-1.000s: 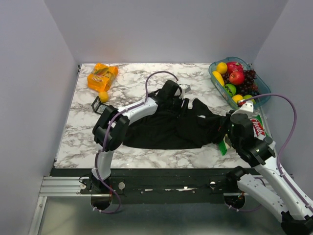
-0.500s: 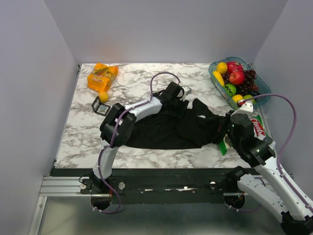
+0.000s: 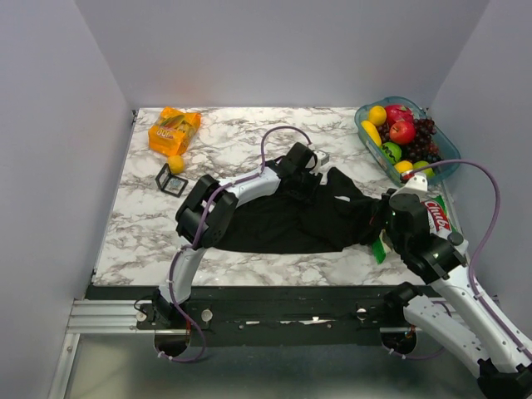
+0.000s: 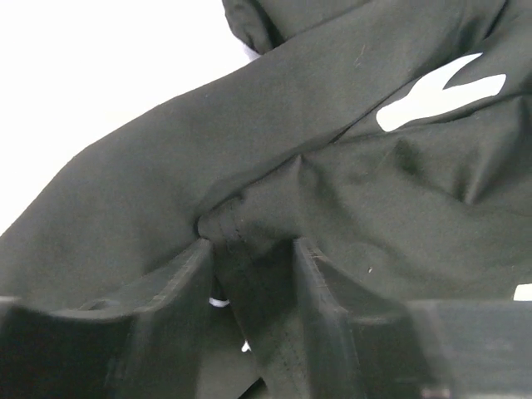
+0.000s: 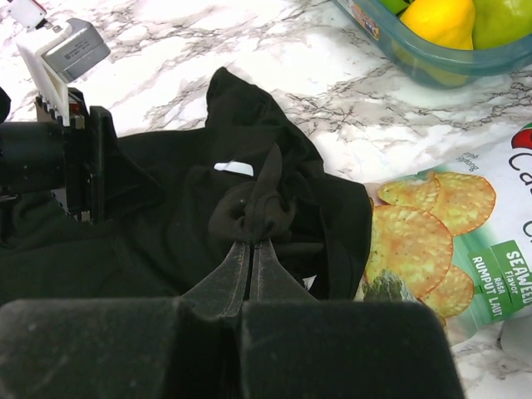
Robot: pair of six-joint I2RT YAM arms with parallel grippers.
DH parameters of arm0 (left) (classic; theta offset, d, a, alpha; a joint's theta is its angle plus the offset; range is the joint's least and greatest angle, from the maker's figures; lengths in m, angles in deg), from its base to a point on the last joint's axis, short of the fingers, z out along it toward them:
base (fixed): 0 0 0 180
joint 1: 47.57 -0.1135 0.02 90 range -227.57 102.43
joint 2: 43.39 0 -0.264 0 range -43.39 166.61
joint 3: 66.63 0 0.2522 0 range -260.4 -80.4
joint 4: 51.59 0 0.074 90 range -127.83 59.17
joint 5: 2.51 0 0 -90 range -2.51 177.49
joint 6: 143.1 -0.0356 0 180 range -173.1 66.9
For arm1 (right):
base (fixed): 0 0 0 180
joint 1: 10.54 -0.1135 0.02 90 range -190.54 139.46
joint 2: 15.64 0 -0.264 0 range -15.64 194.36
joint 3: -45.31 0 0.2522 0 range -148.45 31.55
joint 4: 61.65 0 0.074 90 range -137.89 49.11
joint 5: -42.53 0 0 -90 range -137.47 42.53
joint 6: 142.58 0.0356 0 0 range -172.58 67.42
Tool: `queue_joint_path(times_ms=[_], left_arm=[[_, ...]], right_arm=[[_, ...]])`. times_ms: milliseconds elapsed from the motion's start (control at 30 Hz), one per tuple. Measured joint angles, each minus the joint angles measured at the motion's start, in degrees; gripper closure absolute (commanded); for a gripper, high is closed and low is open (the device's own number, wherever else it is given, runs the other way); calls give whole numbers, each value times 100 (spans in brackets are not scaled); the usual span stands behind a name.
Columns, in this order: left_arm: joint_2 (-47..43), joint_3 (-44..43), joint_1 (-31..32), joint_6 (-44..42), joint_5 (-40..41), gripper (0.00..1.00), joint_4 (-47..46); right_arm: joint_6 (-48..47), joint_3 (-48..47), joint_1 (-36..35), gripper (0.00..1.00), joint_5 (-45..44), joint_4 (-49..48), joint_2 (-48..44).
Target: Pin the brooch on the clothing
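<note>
The clothing (image 3: 278,218), a black T-shirt, lies crumpled across the middle of the marble table. My left gripper (image 3: 309,176) hangs low over its far edge. In the left wrist view its jaws (image 4: 249,253) are open, with a hemmed fold of the clothing (image 4: 249,166) between the fingers (image 4: 187,287) and a gap on the left side. A white bit of print (image 4: 440,91) shows on the cloth. My right gripper (image 5: 253,243) is shut on a bunched fold of the clothing (image 5: 258,212) at its right end (image 3: 376,220). The brooch is out of view.
A clear tub of fruit (image 3: 439,143) sits at the back right. A chips bag (image 3: 438,214) lies beside my right arm and shows again (image 5: 432,241) by the shirt. An orange snack pack (image 3: 173,129), an orange ball (image 3: 175,164) and a black wire cube (image 3: 170,180) are back left.
My left arm has shifted right along the shirt's far edge, and its jaws have narrowed around the fold. The right arm has kept its pinch and stayed in place.
</note>
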Motion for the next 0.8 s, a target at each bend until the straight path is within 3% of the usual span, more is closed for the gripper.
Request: queue_joint_path(times_ms=[33, 67, 133, 433, 633, 800], left_arm=[[0, 0, 2, -7, 0, 80, -17], [0, 0, 2, 7, -2, 90, -44], [0, 2, 0, 35, -7, 100, -83], [-389, 232, -7, -7, 170, 100, -140], [-1692, 629, -72, -160, 442, 100, -114], [-3082, 1488, -365, -214, 734, 100, -162]], right_arm=[[0, 4, 0, 99, 0, 0, 9], [0, 7, 0, 99, 2, 0, 20], [0, 7, 0, 99, 4, 0, 48], [-22, 15, 0, 99, 9, 0, 39], [-151, -57, 0, 99, -2, 11, 203], [-372, -214, 0, 99, 55, 4, 433]])
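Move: The black clothing's fold lies right between the left gripper's half-open fingertips, about 1 cm lower. From there, the white print is some 8 cm right and 1 cm ahead; the sleeve tip is about 7 cm ahead and 6 cm right. The chip bag lies roughly 26 cm right and 8 cm back. From the right gripper, which already grips the raised end, that fold is about 10 cm ahead, 17 cm left and 16 cm below. Shut the left gripper fully to pinch the fold where it is, then lift quickly about 16 cm, bearing some 8 cm left, away from the right gripper, as the rise goes on. Let the left fingers swing roughly 20 degrees from pointing down towards pointing forward. Keep the right fingers shut on their end of the clothing and hold that hand almost in place. ##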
